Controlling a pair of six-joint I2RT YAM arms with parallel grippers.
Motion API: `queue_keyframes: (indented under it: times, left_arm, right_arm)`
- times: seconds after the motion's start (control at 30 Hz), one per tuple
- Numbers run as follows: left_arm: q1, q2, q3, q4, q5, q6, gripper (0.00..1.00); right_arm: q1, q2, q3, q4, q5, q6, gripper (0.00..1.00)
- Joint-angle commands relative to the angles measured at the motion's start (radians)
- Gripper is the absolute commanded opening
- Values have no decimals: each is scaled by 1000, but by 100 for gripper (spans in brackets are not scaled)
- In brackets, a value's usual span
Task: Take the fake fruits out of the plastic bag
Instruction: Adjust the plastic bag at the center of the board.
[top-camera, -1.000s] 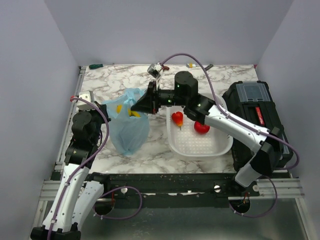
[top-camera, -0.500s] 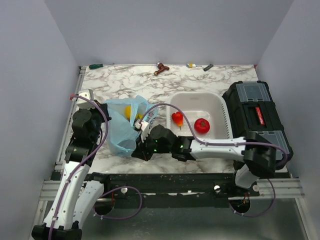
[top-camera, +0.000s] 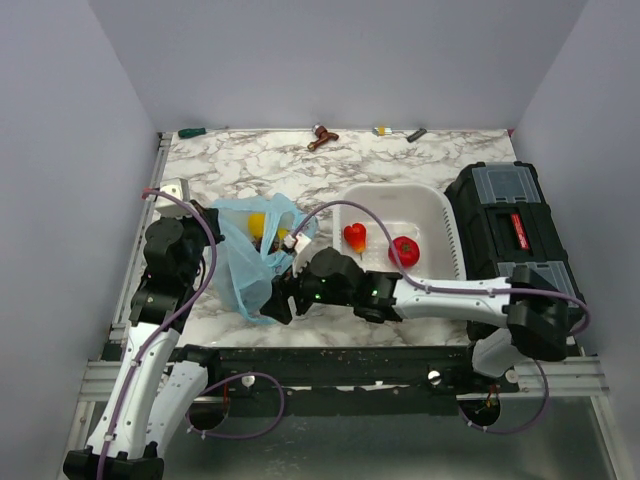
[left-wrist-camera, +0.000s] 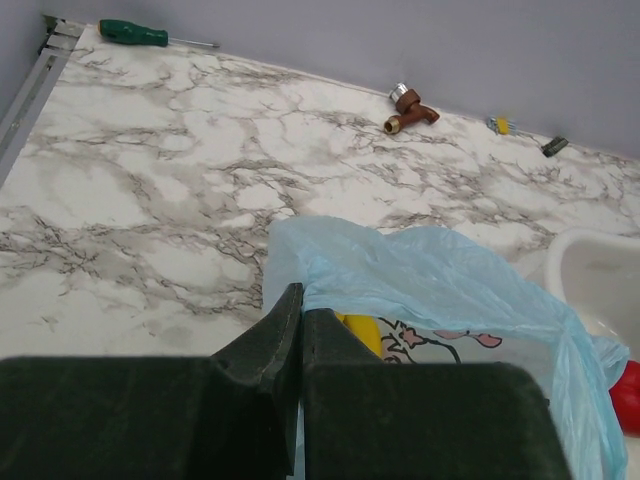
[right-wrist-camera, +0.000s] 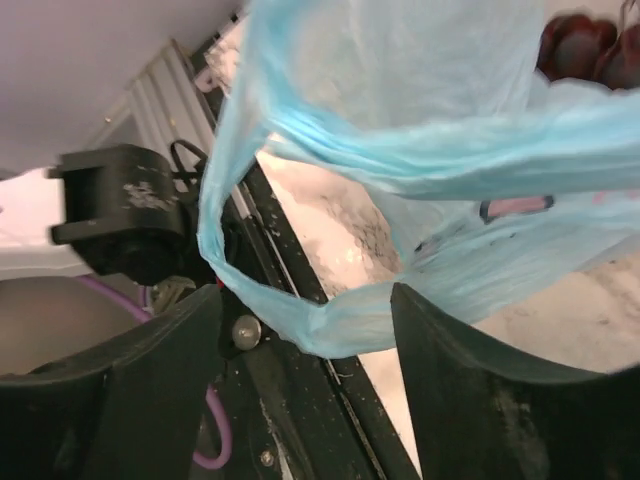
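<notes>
The light-blue plastic bag (top-camera: 243, 272) lies on the marble table, left of the basket. Its mouth edge is pinched by my left gripper (left-wrist-camera: 300, 300), which is shut. A yellow fruit (top-camera: 257, 222) shows through the bag's top, and the left wrist view has it just behind the jaws (left-wrist-camera: 362, 332). My right gripper (top-camera: 277, 304) is at the bag's near side, open. One loop handle (right-wrist-camera: 300, 322) hangs slack between its fingers (right-wrist-camera: 150, 390), and neither finger presses on it. The dark red grape bunch (right-wrist-camera: 588, 48) shows through the bag (right-wrist-camera: 400, 110).
A white perforated basket (top-camera: 441, 202) right of the bag holds a round red fruit (top-camera: 404, 251) and a heart-shaped one (top-camera: 354, 236). A black toolbox (top-camera: 512, 225) stands at the far right. A green screwdriver (left-wrist-camera: 150, 33) and a brown fitting (left-wrist-camera: 410, 108) lie along the back edge.
My right arm has come down from above the bag's right edge to its near side and its jaws have opened. The bag's top has spread. The left gripper has kept still.
</notes>
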Motion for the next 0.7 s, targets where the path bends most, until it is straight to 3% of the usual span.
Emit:
queue_keyframes:
  times: [0.0, 0.1, 0.23, 0.5, 0.67]
  left_arm:
    - [6, -4, 19, 30, 46, -1, 0]
    - [6, -5, 19, 31, 60, 1, 0]
    - [6, -7, 19, 30, 74, 7, 0]
    - [6, -5, 17, 32, 85, 7, 0]
    - [6, -2, 15, 34, 97, 6, 0]
  right_arm:
    - [8, -125, -31, -53, 49, 30, 78]
    - [7, -161, 25, -184, 157, 32, 89]
    - [7, -147, 152, -412, 251, -6, 90]
    - [8, -102, 287, -503, 429, -112, 92]
    - [8, 28, 433, -594, 728, -159, 93]
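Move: The near rim of the bag's open mouth lies roughly 14 cm ahead of the right hand, about level with it sideways and some 4 cm lower. The yellow fruit inside is about 21 cm ahead, 4 cm left and 10 cm down; the red pepper about 19 cm ahead and 18 cm right, 11 cm down. From the left hand, that rim is some 2 cm back, 10 cm right and 16 cm lower. Already half open beside the bag's near handle loop, the right fingers spread wide and leave it. The hand first rises steeply, then sweeps forward beside the mouth, roughly 8 cm up, 7 cm forward and 5 cm right in all, turning some 20 degrees clockwise with the fingertips dipping. The shut left fingers keep pinching the bag's left rim. ##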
